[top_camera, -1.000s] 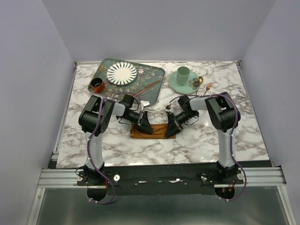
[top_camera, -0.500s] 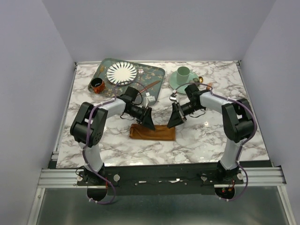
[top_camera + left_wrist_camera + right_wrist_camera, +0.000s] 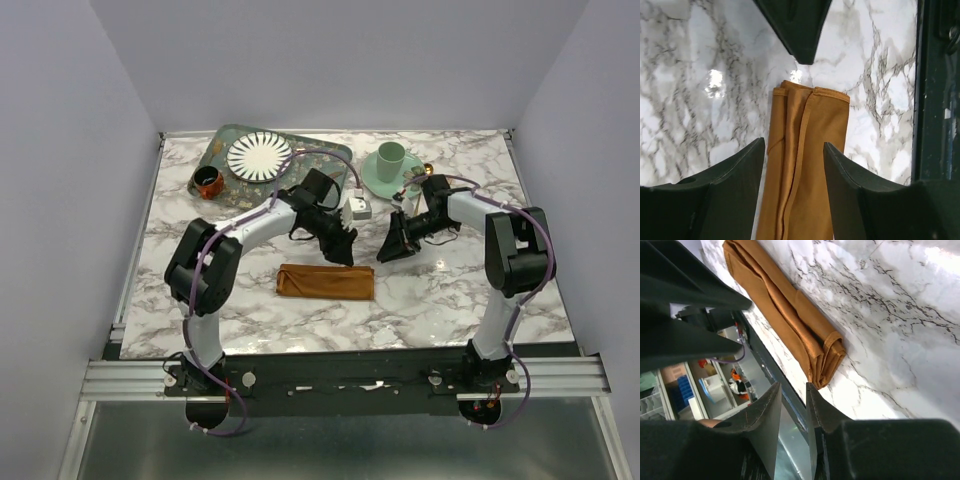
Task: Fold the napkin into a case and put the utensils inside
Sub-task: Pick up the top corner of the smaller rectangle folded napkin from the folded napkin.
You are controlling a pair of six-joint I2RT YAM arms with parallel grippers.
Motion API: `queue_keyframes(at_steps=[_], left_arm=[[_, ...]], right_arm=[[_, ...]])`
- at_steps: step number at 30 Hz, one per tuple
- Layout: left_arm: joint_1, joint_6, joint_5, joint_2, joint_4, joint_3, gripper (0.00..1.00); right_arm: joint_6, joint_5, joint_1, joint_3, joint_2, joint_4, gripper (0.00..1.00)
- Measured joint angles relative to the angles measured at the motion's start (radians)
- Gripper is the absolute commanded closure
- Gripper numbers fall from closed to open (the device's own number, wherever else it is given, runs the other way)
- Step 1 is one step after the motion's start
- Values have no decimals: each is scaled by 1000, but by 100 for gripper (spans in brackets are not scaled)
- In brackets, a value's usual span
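The napkin (image 3: pixel 325 281) lies flat on the marble as a long narrow rust-orange case, folded lengthwise, with nothing holding it. My left gripper (image 3: pixel 345 250) hovers behind and above its right half. In the left wrist view the open left gripper (image 3: pixel 793 145) looks down over the case (image 3: pixel 807 165), with nothing between its fingers. My right gripper (image 3: pixel 389 250) hangs just past the case's right end. In the right wrist view the right gripper (image 3: pixel 793 386) shows a narrow empty gap, and the case (image 3: pixel 785 315) is off to one side. A copper-gold utensil tip (image 3: pixel 428 169) shows beside the saucer.
A patterned green tray (image 3: pixel 335 160) at the back holds a striped plate (image 3: pixel 260 155). An orange cup (image 3: pixel 207 182) stands left of it. A mint cup (image 3: pixel 391 155) sits on a saucer (image 3: pixel 372 178) at the back right. The metal rail runs along the near table edge.
Both grippers have left the napkin's ends, risen and drawn back toward the far side. The left jaws have widened. The napkin stays flat where it was.
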Motion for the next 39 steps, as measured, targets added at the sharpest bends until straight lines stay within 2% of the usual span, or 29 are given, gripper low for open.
queue_keyframes(at_steps=[5, 10, 27, 31, 35, 39], left_arm=[[-72, 87, -60, 67, -34, 25, 37], [-98, 133, -98, 119, -59, 44, 38], [-150, 202, -156, 158, -92, 72, 57], [-153, 198, -171, 161, -88, 72, 72], [-157, 185, -187, 161, -83, 72, 91], [-156, 161, -193, 158, -75, 72, 99]], right_arm=[[0, 29, 1, 0, 3, 0, 66], [0, 36, 1, 0, 6, 0, 66], [-5, 47, 0, 0, 22, -11, 66], [-5, 47, -1, 0, 24, -12, 66], [-6, 47, -1, 0, 31, -15, 66], [-15, 47, -1, 0, 33, -19, 66]])
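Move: The napkin's small-rectangle flap, with its free edge near the right-hand corner, lies about 7 cm below the left hand, 2 cm back and 3 cm to its right. The napkin's right short end is some 7 cm right and 4 cm back of that hand, and the green saucer about 23 cm ahead and 12 cm right. The right hand's fingertips hover roughly 10 cm to its right, level ahead, 2 cm lower. From the right hand, the flap edge is 7 cm left, 2 cm back and 5 cm down. The napkin's upper flap edge, a few centimetres in from the right-hand end, is what the left hand drops onto, going about 7 cm down with some 2.5 cm back and to the right, quickly at first and then creeping. Its fingers tip about 10 degrees steeper and turn slightly clockwise, then shut from over half open to nearly closed, beginning a pinch on the edge. ##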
